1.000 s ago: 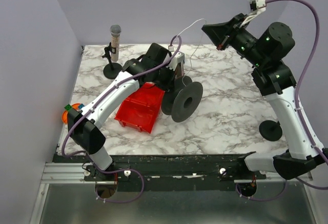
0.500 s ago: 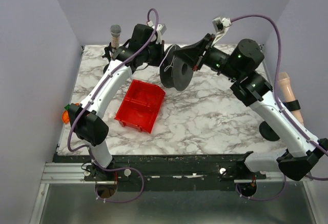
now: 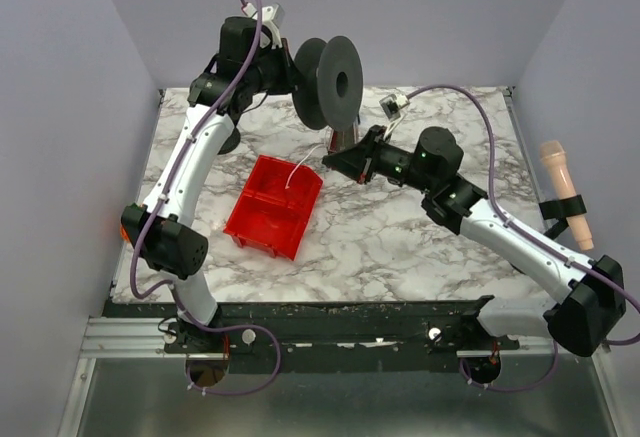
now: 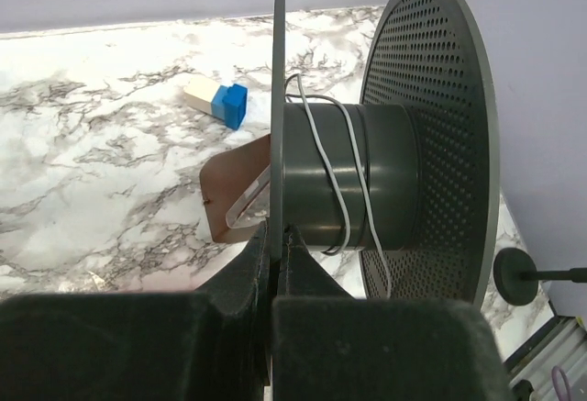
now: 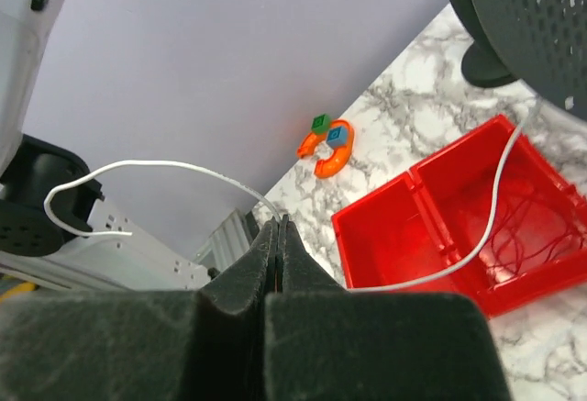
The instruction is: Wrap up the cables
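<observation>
My left gripper [image 3: 291, 70] is raised high at the back and is shut on the left flange of the black spool [image 3: 333, 81]. In the left wrist view the jaws [image 4: 275, 238] pinch that thin flange edge, and a few turns of white cable [image 4: 343, 176] lie round the spool's core [image 4: 390, 176]. My right gripper [image 3: 335, 164] sits high over the table's middle, shut on the cable [image 5: 165, 166]. From there the cable [image 5: 496, 201] runs across the red bin [image 5: 440, 227] up to the spool [image 5: 523, 11]. Loose cable loops [image 3: 298, 171] lie in the red bin [image 3: 262, 219].
A microphone [image 3: 561, 185] stands on its holder at the right edge. A brown clip-like piece [image 4: 225, 201] and a white-and-blue block [image 4: 215, 100] lie on the marble under the spool. An orange ring toy [image 5: 327, 145] sits at the table's left edge. A black stand base [image 4: 516, 274] is nearby.
My left arm has lifted the spool off the table, up and back toward the rear wall. My right arm has swung down and left with the cable, from high at the back to beside the bin.
</observation>
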Tool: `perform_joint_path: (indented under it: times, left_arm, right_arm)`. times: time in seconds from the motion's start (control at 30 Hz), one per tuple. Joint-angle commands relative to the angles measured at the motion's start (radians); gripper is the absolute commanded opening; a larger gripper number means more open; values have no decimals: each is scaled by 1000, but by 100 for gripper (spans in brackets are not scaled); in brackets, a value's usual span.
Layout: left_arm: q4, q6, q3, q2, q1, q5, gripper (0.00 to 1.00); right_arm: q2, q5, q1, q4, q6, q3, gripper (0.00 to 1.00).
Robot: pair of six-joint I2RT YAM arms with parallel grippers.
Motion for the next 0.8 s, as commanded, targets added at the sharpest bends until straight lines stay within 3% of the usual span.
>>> perform_joint_path:
  times: [0.0,0.37,0.57,0.77]
  left_arm:
    - [63,-37,6,-63,39,76,0]
    - [80,-14,-70,-142,54,176,0]
    - [81,30,-125,-185,54,235,0]
    - [97,92,-229,-239,55,307,0]
  right_arm:
    - [-54,-7,-39,187,139,-124,1]
    - [35,-67,-223,563,462,-414,1]
    - [66,-32,-298,675,552,-506,1]
    - [35,19,-372,671,558,-540,1]
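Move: My left hand holds the spool by a flange, its middle about 6 cm to the right, 1 cm ahead and 2 cm lower. My right hand pinches the cable; from it the spool is roughly 18 cm ahead, 1 cm left and about level. Down on the table, some 30 cm below this hand, the red box lies about 8 cm ahead and 14 cm left, the brown box some 22 cm ahead and 2 cm right. I keep the cable pinched in my right hand and sweep it down about 12 cm while carrying it some 10 cm right and 6 cm forward, under and past the spool's near side to its right, the wrist rolling and swinging clockwise. My left hand keeps its flange grip, eases slightly left, then draws the spool about 5 cm back, turning it some 10 degrees clockwise. ##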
